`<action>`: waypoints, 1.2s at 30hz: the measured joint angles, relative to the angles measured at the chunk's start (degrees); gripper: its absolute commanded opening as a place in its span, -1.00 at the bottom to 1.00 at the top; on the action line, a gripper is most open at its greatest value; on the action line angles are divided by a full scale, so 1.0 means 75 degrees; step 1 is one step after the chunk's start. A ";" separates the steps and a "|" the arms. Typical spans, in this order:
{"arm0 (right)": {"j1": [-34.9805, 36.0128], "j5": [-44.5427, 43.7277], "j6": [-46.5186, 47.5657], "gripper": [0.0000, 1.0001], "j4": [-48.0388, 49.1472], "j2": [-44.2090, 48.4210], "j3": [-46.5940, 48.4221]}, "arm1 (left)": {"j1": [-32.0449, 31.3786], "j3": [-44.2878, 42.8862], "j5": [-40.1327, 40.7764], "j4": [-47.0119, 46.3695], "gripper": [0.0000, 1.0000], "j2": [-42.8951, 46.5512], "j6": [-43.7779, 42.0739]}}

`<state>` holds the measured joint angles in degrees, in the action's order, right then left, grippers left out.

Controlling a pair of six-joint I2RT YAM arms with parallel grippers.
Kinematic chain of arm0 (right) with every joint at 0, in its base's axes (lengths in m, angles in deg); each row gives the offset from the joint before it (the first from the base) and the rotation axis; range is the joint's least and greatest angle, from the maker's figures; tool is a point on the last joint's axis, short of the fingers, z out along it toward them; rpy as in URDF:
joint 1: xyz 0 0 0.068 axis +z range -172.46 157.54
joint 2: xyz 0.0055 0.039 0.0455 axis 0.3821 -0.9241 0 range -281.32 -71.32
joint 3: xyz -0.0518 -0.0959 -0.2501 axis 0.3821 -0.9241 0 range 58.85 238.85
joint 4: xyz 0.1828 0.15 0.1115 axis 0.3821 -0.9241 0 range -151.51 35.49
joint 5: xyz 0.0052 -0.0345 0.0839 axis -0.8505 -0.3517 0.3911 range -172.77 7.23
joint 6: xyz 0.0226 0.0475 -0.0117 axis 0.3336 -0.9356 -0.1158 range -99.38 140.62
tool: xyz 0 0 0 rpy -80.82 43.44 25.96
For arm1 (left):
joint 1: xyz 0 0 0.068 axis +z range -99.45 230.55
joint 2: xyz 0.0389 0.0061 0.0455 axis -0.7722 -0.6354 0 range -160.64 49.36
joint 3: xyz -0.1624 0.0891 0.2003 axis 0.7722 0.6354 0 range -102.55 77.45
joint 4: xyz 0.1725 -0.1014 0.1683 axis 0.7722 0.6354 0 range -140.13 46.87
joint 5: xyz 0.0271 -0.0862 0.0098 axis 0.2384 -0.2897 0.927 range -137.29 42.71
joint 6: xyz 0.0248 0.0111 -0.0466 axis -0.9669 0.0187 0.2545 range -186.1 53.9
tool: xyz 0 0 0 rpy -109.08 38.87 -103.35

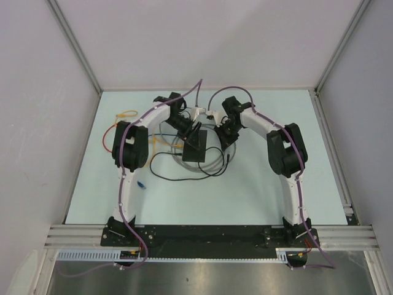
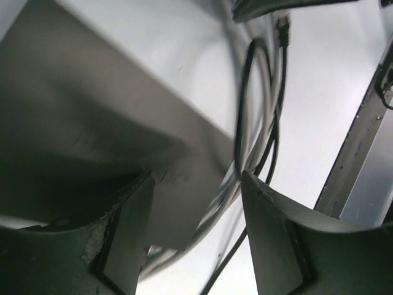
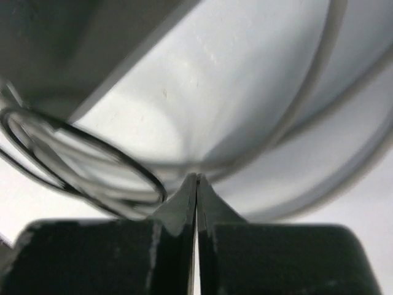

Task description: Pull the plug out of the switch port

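Note:
The switch (image 1: 195, 147) is a flat black box lying mid-table among loops of grey and black cable (image 1: 212, 163). My left gripper (image 1: 186, 127) sits over its middle. In the left wrist view the jaws (image 2: 196, 178) are open, with a corner of the switch (image 2: 92, 123) between them, close to the left finger (image 2: 132, 233), and cables (image 2: 270, 141) running past the right one. My right gripper (image 1: 227, 136) is low at the switch's right side. Its fingertips (image 3: 196, 179) are shut on nothing. The plug and the port are hidden.
A loose black cable end (image 2: 282, 27) lies to the right of the switch. Yellow and orange cables (image 1: 123, 120) curl at the table's left, and a small blue item (image 1: 142, 184) lies by the left arm. An aluminium rail (image 2: 356, 147) edges the table. Grey walls enclose three sides.

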<state>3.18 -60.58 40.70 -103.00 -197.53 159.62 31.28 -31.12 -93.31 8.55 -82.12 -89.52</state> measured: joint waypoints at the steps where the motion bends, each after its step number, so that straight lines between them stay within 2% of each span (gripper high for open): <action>1: 0.0000 0.0015 -0.0035 -1.00 -0.0061 0.0061 0.0000 | -0.0093 -0.0055 -0.0079 -0.0020 0.29 -0.0055 0.0044; 8: -0.0105 0.0055 -0.0134 -1.00 -0.0460 0.0487 0.0000 | -0.0367 -0.0289 -0.0816 -0.0542 0.32 -0.0347 0.0338; 15: -0.0233 0.0297 -0.0157 -0.95 -0.0498 0.0571 0.0131 | -0.0210 -0.1148 -0.0423 -0.0501 0.39 -0.0154 0.0399; 20: -0.0117 0.0277 -0.0157 -0.95 -0.0449 0.0568 0.0455 | 0.0726 -0.1597 0.0391 -0.0017 0.38 0.0726 0.0105; 26: 0.0052 0.0105 -0.0152 -0.95 -0.0335 0.0571 0.0458 | 0.1935 -0.2247 0.2576 0.0609 0.38 0.0950 -0.0670; 30: 0.0198 0.0044 -0.0149 -0.94 -0.0315 0.0571 0.0393 | 0.1958 -0.1716 0.3835 0.0796 0.39 0.0828 -0.1274; 36: 0.0318 -0.0082 -0.0125 -0.93 -0.0303 0.0571 0.0393 | 0.1772 -0.1271 0.4540 0.0740 0.39 0.0632 -0.1766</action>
<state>5.57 -61.19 39.76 -105.27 -193.25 162.57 44.57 -40.65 -59.25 14.10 -77.38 -102.76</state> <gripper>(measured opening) 0.032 0.695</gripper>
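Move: Over the right part of the switch, whose middle lies some 2 cm left, 1 cm back and 3 cm below, the open left hand starts low; the blue cable's stretch beyond it lies about 15 cm left, 3 cm ahead. The switch's yellow plug is some 8 cm left and 1 cm back, the black plug 9 cm left and 5 cm back. From the closed right hand, the switch's middle is about 13 cm left and level fore-and-aft, with the black cable loop 5 cm left and 4 cm back. Swinging off the switch, the left hand first edges some 4 cm right, then arcs up and over to the left and forward, ending about 19 cm left, 9 cm ahead and 4 cm higher, towards the blue cable. Fingers stay wide open as the wrist rolls some 30 degrees to point down. The right hand, still shut, rises about 5 cm and eases slightly left towards the switch. ##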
